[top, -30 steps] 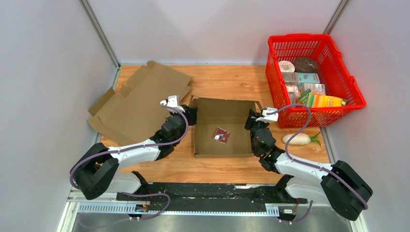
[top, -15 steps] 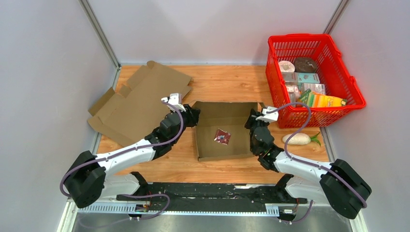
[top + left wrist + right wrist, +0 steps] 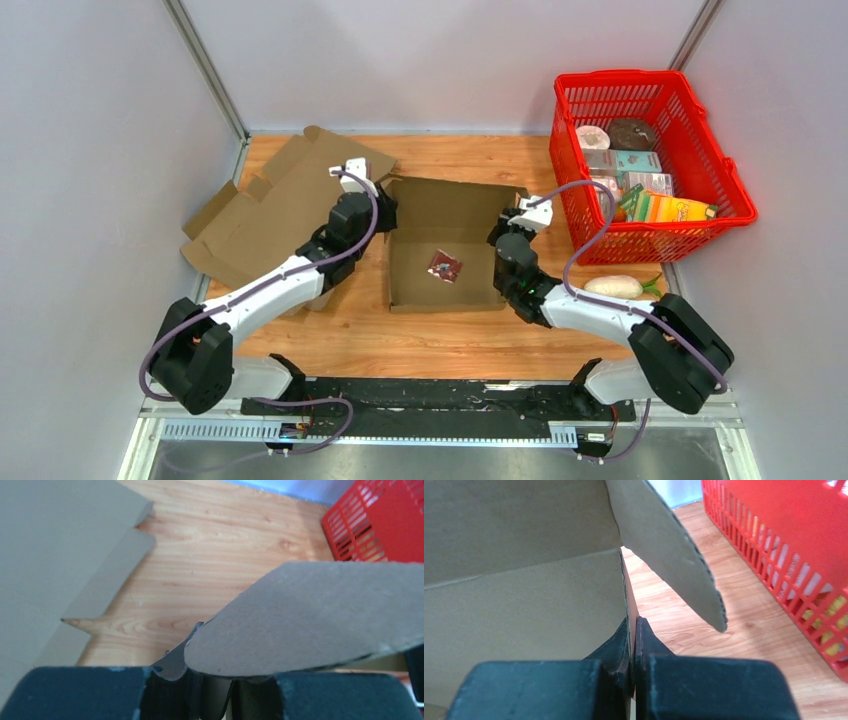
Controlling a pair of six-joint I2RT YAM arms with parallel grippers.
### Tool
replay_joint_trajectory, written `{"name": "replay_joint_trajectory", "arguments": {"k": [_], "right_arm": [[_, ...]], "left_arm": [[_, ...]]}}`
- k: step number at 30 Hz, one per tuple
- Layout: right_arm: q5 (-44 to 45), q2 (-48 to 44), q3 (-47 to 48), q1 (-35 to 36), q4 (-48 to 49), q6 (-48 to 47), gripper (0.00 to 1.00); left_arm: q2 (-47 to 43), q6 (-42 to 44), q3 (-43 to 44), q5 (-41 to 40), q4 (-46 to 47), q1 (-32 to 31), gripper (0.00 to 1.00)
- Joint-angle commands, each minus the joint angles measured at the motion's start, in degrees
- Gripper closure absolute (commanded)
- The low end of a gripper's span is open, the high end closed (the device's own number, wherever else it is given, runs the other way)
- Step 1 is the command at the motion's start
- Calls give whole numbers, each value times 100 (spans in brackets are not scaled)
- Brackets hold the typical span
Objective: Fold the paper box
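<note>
The paper box [image 3: 455,215] is a brown cardboard tray, open on top, in the middle of the wooden table. My left gripper [image 3: 380,203] is at its back left corner. In the left wrist view a rounded flap [image 3: 310,615] lies across that gripper [image 3: 212,680], whose jaws stand partly apart with cardboard pinched between them. My right gripper [image 3: 503,243] is shut on the box's right wall [image 3: 630,605], one finger inside and one outside, and a second flap [image 3: 674,550] slants above it.
A small dark red packet [image 3: 444,265] lies inside the box. A flat cardboard sheet [image 3: 285,210] lies at the back left. A red basket [image 3: 650,160] of groceries stands at the back right, with a white vegetable [image 3: 615,286] in front of it.
The box has slid left and toward the back, turning slightly. Both grippers moved with it, and the left one stayed at the back left corner.
</note>
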Motion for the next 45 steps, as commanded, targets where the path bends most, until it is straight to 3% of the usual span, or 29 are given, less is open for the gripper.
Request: {"name": "replay_joint_trajectory", "arguments": {"k": [1, 5, 10, 14, 16, 20, 25, 29, 33, 40, 44, 45], "right_arm": [[-39, 344, 573, 110, 400, 439, 100], [-4, 677, 776, 119, 542, 412, 100], [321, 845, 802, 189, 559, 465, 100], [515, 915, 688, 286, 647, 474, 98], [637, 916, 627, 347, 656, 465, 96], [603, 793, 574, 365, 569, 386, 91], [182, 127, 460, 304, -20, -114, 86], [-179, -218, 486, 207, -495, -396, 86], [-477, -437, 424, 76, -644, -625, 79], [-927, -701, 424, -144, -926, -678, 74], [-1418, -903, 468, -338, -1269, -634, 56], [-1541, -947, 451, -408, -1304, -625, 56]], "left_arm": [[189, -255, 617, 858, 80, 372, 75], [427, -193, 855, 1166, 19, 451, 72], [672, -781, 847, 1543, -8, 451, 70], [831, -1484, 671, 2096, 370, 451, 82], [893, -1660, 531, 2194, 606, 434, 82], [788, -1214, 364, 2142, 775, 399, 54], [77, -117, 223, 2010, 12, 381, 52], [-504, 202, -155, 1703, 71, 407, 50], [-707, 351, -147, 1834, -121, 407, 52], [-847, 430, -24, 1957, -507, 407, 30], [-1084, 404, 126, 1843, -1167, 407, 29], [-1180, 352, 161, 1817, -1263, 407, 29]]}}
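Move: The left hand has the lid's left flap about 4 cm ahead and level with it. The right hand still pinches the box's right side wall, with the lid's right flap roughly 4 cm ahead and 3 cm to its right. The red packet in the box lies some 9 cm back and 10 cm right of the left hand, 8 cm back and 10 cm left of the right, about 12 cm below both. Both hands go some 3 cm forward, then back (left 7 cm), opening; the right releases the wall and rises. ##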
